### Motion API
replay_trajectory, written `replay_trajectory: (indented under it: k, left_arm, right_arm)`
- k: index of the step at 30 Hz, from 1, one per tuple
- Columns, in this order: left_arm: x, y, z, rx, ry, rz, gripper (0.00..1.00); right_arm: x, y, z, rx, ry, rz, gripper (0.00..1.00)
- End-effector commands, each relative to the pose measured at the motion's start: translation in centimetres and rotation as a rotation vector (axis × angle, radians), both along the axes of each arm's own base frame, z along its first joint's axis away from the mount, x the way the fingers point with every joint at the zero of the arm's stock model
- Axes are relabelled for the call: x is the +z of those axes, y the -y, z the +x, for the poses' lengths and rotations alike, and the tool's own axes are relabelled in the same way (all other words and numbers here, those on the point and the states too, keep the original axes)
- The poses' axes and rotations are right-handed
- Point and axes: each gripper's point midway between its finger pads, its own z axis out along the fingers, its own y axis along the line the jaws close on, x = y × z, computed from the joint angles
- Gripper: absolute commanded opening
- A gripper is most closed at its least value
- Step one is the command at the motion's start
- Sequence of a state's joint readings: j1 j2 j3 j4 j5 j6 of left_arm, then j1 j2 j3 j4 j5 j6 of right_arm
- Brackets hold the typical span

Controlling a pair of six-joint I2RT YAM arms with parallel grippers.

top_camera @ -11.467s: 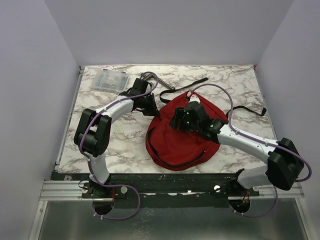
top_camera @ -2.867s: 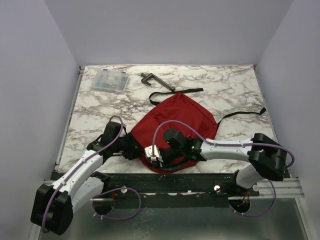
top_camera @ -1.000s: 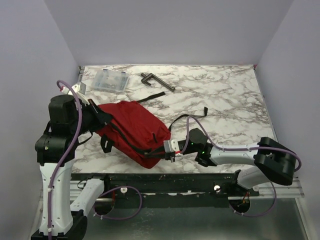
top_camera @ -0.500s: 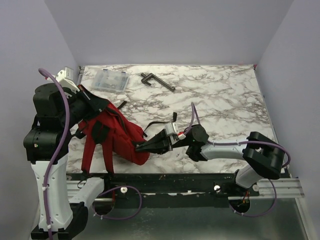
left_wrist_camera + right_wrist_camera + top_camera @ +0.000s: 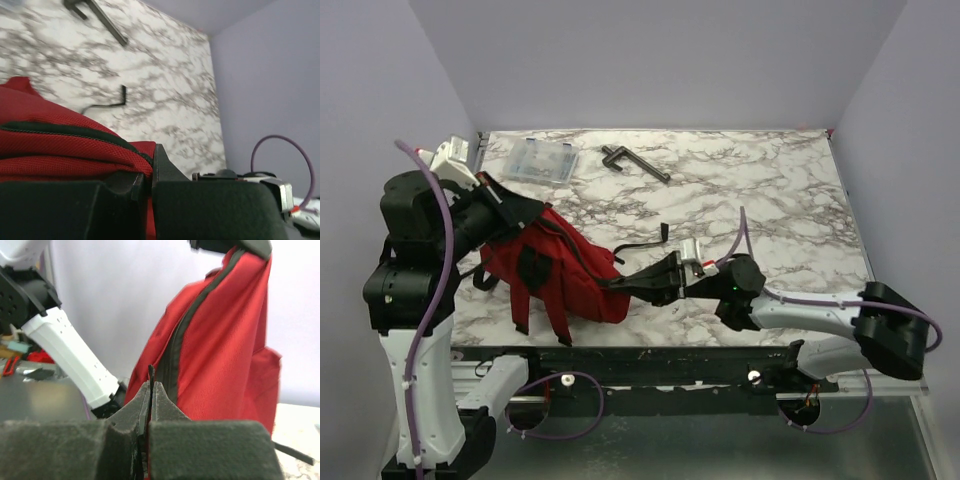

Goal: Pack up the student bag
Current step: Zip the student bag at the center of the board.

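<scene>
The student bag [image 5: 565, 275], red with black straps and a dark zip, hangs tilted over the table's near left part, its lower end close to the marble. My left gripper [image 5: 507, 207] is raised high and shut on the bag's top edge; in the left wrist view the left gripper [image 5: 148, 172] pinches red fabric [image 5: 55, 147] beside the zip. The right gripper [image 5: 622, 285] reaches in well above the table from the right and is shut on a thin black tab by the zip line. That right gripper [image 5: 151, 385] shows the tab between its fingers, with the bag [image 5: 225, 350] behind.
A clear plastic box [image 5: 541, 160] lies at the back left of the marble table [image 5: 770, 200]. A black metal tool [image 5: 634, 163] lies beside it. A loose black strap [image 5: 645, 240] trails from the bag toward the table's middle.
The left arm has lifted the bag's top higher, so the bag now hangs with its straps dangling. The right gripper slid left along the bag and closed on the black tab.
</scene>
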State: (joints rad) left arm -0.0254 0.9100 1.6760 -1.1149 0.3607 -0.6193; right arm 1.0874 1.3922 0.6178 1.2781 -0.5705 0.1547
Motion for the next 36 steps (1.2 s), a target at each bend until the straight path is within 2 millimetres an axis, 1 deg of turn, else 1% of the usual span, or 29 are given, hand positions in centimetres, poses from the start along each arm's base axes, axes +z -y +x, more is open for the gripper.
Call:
replay_trajectory:
  k: [1,3,4,5,6,7,8,9,10,12,13,14,15,16,18,20,21,22,24,25,26,27,28,30,31,32,34,35,36]
  left_arm:
    - [4.9,6.6,2.5,-0.403,0.136,-0.181,0.00]
    - [5.8,9.4,3.1,-0.501,0.143,-0.195,0.00]
    - [6.7,10.7,3.2,-0.535,0.163,-0.193,0.00]
    - [7.4,12.5,3.1,-0.590,0.159,-0.207,0.00]
    - [8.7,14.0,2.9,-0.646,0.174,-0.234,0.00]
    - [9.4,15.5,3.2,-0.692,0.169,-0.258,0.00]
    - [10.6,17.0,3.3,-0.735,0.180,-0.279,0.00]
    - [11.7,18.1,3.2,-0.773,0.198,-0.288,0.00]
    - [13.1,19.4,2.9,-0.814,0.223,-0.301,0.00]
    - [15.1,21.4,2.7,-0.882,0.237,-0.342,0.00]
    - [16.2,22.1,2.4,-0.921,0.258,-0.359,0.00]
    - [16.3,23.0,2.6,-0.949,0.242,-0.376,0.00]
    - [16.4,23.5,2.7,-0.966,0.239,-0.391,0.00]
    - [16.1,23.8,3.1,-0.968,0.229,-0.394,0.00]
    - [14.6,24.0,4.0,-0.948,0.208,-0.371,0.00]
    - [11.8,23.9,5.2,-0.909,0.169,-0.329,0.00]
    - [9.8,23.8,6.0,-0.895,0.134,-0.305,0.00]
    - [7.7,23.5,6.7,-0.882,0.101,-0.280,0.00]
    - [2.0,22.6,8.1,-0.856,-0.024,-0.243,0.00]
    - [-0.4,22.0,8.3,-0.853,-0.062,-0.221,0.00]
    - [-3.5,21.2,8.8,-0.842,-0.107,-0.189,0.00]
    - [-6.0,20.4,9.3,-0.826,-0.145,-0.157,0.00]
    - [-9.2,19.3,9.9,-0.802,-0.197,-0.112,0.00]
    - [-14.3,17.1,10.6,-0.774,-0.297,-0.044,0.00]
    - [-16.4,16.0,11.0,-0.756,-0.328,-0.008,0.00]
    - [-18.7,15.0,11.4,-0.723,-0.373,0.034,0.00]
    - [-22.1,13.4,11.8,-0.683,-0.440,0.090,0.04]
    - [-23.4,12.6,11.8,-0.663,-0.470,0.108,0.06]
    - [-24.2,12.1,11.8,-0.645,-0.490,0.123,0.10]
  right_arm:
    - [2.4,1.8,2.3,-0.201,0.029,-0.023,0.01]
    - [2.7,2.8,2.9,-0.273,0.082,-0.055,0.01]
    - [3.0,3.6,3.2,-0.309,0.096,-0.071,0.01]
    - [3.6,4.5,3.3,-0.342,0.105,-0.074,0.01]
    - [3.7,5.4,3.7,-0.386,0.110,-0.090,0.00]
    - [4.4,6.5,3.7,-0.420,0.122,-0.087,0.01]
    - [4.5,7.5,4.0,-0.455,0.126,-0.100,0.01]
    - [5.2,8.5,3.9,-0.484,0.134,-0.098,0.01]
    - [5.1,9.4,4.1,-0.515,0.141,-0.128,0.01]
    - [5.8,11.1,4.1,-0.556,0.151,-0.158,0.01]
    - [6.0,11.9,3.9,-0.568,0.152,-0.175,0.01]
    - [6.5,12.6,3.7,-0.577,0.153,-0.172,0.01]
    - [6.6,13.2,3.7,-0.587,0.148,-0.185,0.00]
    - [6.9,13.5,3.6,-0.590,0.147,-0.185,0.01]
    - [6.6,13.6,3.4,-0.582,0.144,-0.206,0.01]
    - [5.4,12.6,3.4,-0.553,0.142,-0.247,0.01]
    - [4.5,11.9,3.4,-0.530,0.145,-0.279,0.01]
    - [3.1,10.9,3.4,-0.499,0.149,-0.322,0.01]
    - [0.3,9.4,3.2,-0.441,0.150,-0.393,0.00]
    - [-1.3,8.8,3.1,-0.415,0.148,-0.424,0.00]
    - [-2.9,8.2,2.8,-0.379,0.159,-0.441,0.01]
    - [-4.6,7.7,2.6,-0.355,0.168,-0.459,0.01]
    - [-6.3,7.2,2.4,-0.329,0.177,-0.462,0.01]
    - [-9.1,6.2,2.2,-0.293,0.177,-0.470,0.01]
    - [-10.3,5.6,2.5,-0.290,0.169,-0.471,0.01]
    - [-11.8,5.0,2.6,-0.277,0.152,-0.496,0.01]
    - [-13.3,3.8,2.7,-0.245,0.124,-0.516,0.01]
    - [-13.5,3.3,2.5,-0.223,0.116,-0.508,0.01]
    - [-14.0,2.8,2.5,-0.208,0.098,-0.509,0.01]
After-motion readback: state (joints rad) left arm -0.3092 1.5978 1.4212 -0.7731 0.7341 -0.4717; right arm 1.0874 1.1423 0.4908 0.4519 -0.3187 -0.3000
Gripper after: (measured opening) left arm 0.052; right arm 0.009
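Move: The left hand pinches the bag's upper zip end; the centre of the board it is taken to lies about 8 cm ahead, 21 cm right and 40 cm below. From that hand the bag's body hangs 18 cm below and 6 cm back, the metal tool lies 27 cm ahead and 16 cm right, and the plastic box 28 cm ahead and 10 cm left. For the right hand, the centre is 18 cm ahead, 6 cm right and 30 cm below. Keeping their grips at the zip's ends, both hands swing the bag right, then lower it about 25 cm. ##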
